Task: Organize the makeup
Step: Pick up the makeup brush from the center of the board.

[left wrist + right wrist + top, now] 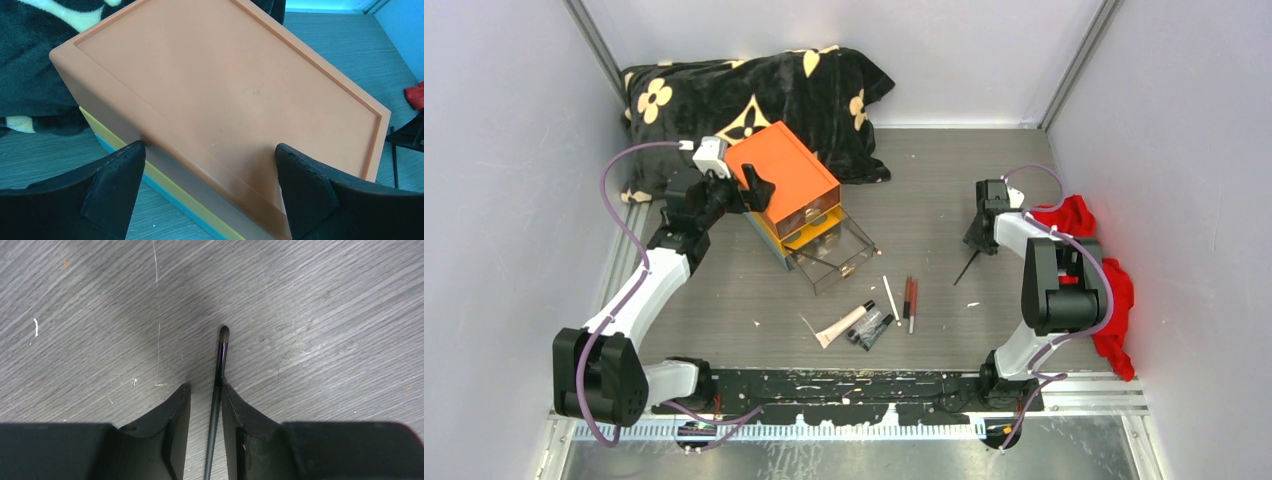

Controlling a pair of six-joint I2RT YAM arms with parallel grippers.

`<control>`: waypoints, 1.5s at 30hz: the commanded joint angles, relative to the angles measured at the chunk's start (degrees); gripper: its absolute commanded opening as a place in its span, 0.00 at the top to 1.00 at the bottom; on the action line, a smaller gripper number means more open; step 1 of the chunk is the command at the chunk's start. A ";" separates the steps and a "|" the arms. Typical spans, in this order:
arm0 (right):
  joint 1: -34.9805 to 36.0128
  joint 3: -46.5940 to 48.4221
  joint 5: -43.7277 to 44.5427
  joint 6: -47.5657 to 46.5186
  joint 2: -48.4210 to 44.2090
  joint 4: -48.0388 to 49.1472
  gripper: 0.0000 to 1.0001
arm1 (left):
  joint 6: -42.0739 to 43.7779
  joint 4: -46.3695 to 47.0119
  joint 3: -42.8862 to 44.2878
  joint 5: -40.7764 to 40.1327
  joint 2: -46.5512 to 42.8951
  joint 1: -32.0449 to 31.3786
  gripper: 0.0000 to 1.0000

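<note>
A thin black makeup stick lies on the grey table, also seen in the top view. My right gripper straddles it with jaws narrowly apart; the stick rests against the right finger, with a gap to the left one. A pinkish tube, a black tube, a white pencil and red pencils lie at front centre. My left gripper is open wide across the near edge of the orange box. No pink or round compacts show.
The orange box stands at back left with one clear drawer pulled out toward the makeup. A black flowered blanket lies behind it. A red cloth lies along the right wall by the right arm.
</note>
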 commanded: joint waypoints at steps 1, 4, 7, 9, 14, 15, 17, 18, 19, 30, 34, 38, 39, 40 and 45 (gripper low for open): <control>-1.54 -1.95 -0.41 -0.49 1.88 0.66 0.67 | 2.32 -3.68 -1.62 -0.28 -1.02 -0.21 0.00; -1.79 -2.33 -0.63 -0.88 1.88 0.92 0.70 | 2.48 -3.68 -1.89 -0.52 -1.39 -0.21 0.00; -1.92 -2.77 -0.79 -1.26 1.97 1.03 0.82 | 2.46 -3.59 -2.00 -0.58 -1.20 -0.21 0.00; -2.03 -3.07 -0.70 -1.53 1.98 1.17 0.88 | 2.50 -3.51 -2.00 -0.51 -1.03 -0.19 0.00; -2.23 -3.66 -1.26 -2.20 2.26 1.77 0.99 | 2.52 -3.50 -2.16 -0.75 -1.13 -0.21 0.00; -2.23 -3.70 -1.53 -2.36 2.32 1.94 0.99 | 2.50 -3.50 -2.09 -0.82 -1.17 -0.20 0.00; -2.22 -3.60 -1.68 -3.22 2.41 2.48 0.99 | 2.54 -3.50 -2.09 -0.83 -1.18 -0.22 0.00; -2.23 -3.42 -2.68 -3.37 2.34 2.52 0.99 | 2.58 -3.50 -2.02 -0.79 -1.10 -0.16 0.00; -2.23 -3.28 -3.83 -3.48 2.09 2.46 0.99 | 2.57 -3.50 -1.93 -0.78 -0.97 -0.22 0.00; -1.90 3.37 -6.06 -6.01 -7.74 -3.74 0.99 | 2.21 -3.50 -1.47 -1.03 -0.53 -0.20 0.00; -1.25 5.99 -7.17 -6.78 -10.25 -6.03 0.99 | 1.95 -3.37 -1.47 -0.95 -0.65 -0.21 0.00; 0.23 8.71 -8.69 -7.40 -11.33 -8.16 0.99 | 1.77 -3.33 -1.47 -0.87 -0.65 -0.24 0.00; 1.21 9.59 -8.47 -7.63 -11.43 -8.71 0.99 | 1.79 -3.33 -1.51 -0.87 -0.61 -0.22 0.00; 2.49 10.53 -7.85 -7.89 -11.47 -9.33 0.99 | 1.75 -3.33 -1.48 -0.94 -0.57 -0.21 0.00; 10.78 19.11 -5.65 -8.23 -9.96 -13.36 0.99 | 1.70 -3.32 -1.48 -1.12 -0.51 -0.21 0.00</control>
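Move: The right hand is already down over the makeup brush, its part-open fingers straddling the shaft near the bristle end; the brush's middle lies about 2 cm back and 1 cm left of the hand, roughly 1 cm below. The red pencil is some 13 cm left and 11 cm back, the white pencil about 17 cm left and 10 cm back, the red cloth around 21 cm right and 6 cm back. From the left hand the brush lies about 40 cm right, 6 cm back and 22 cm down. Creeping about 1 cm forward and slightly right along the table, the right hand closes its fingers and pinches the makeup brush just behind the bristle end. It eases back a touch, then rises quickly some 10 cm with the brush, swinging about 5 cm left and a little forward as it climbs, while the wrist turns roughly 15 degrees counter-clockwise and the fingers tip slightly upward. ##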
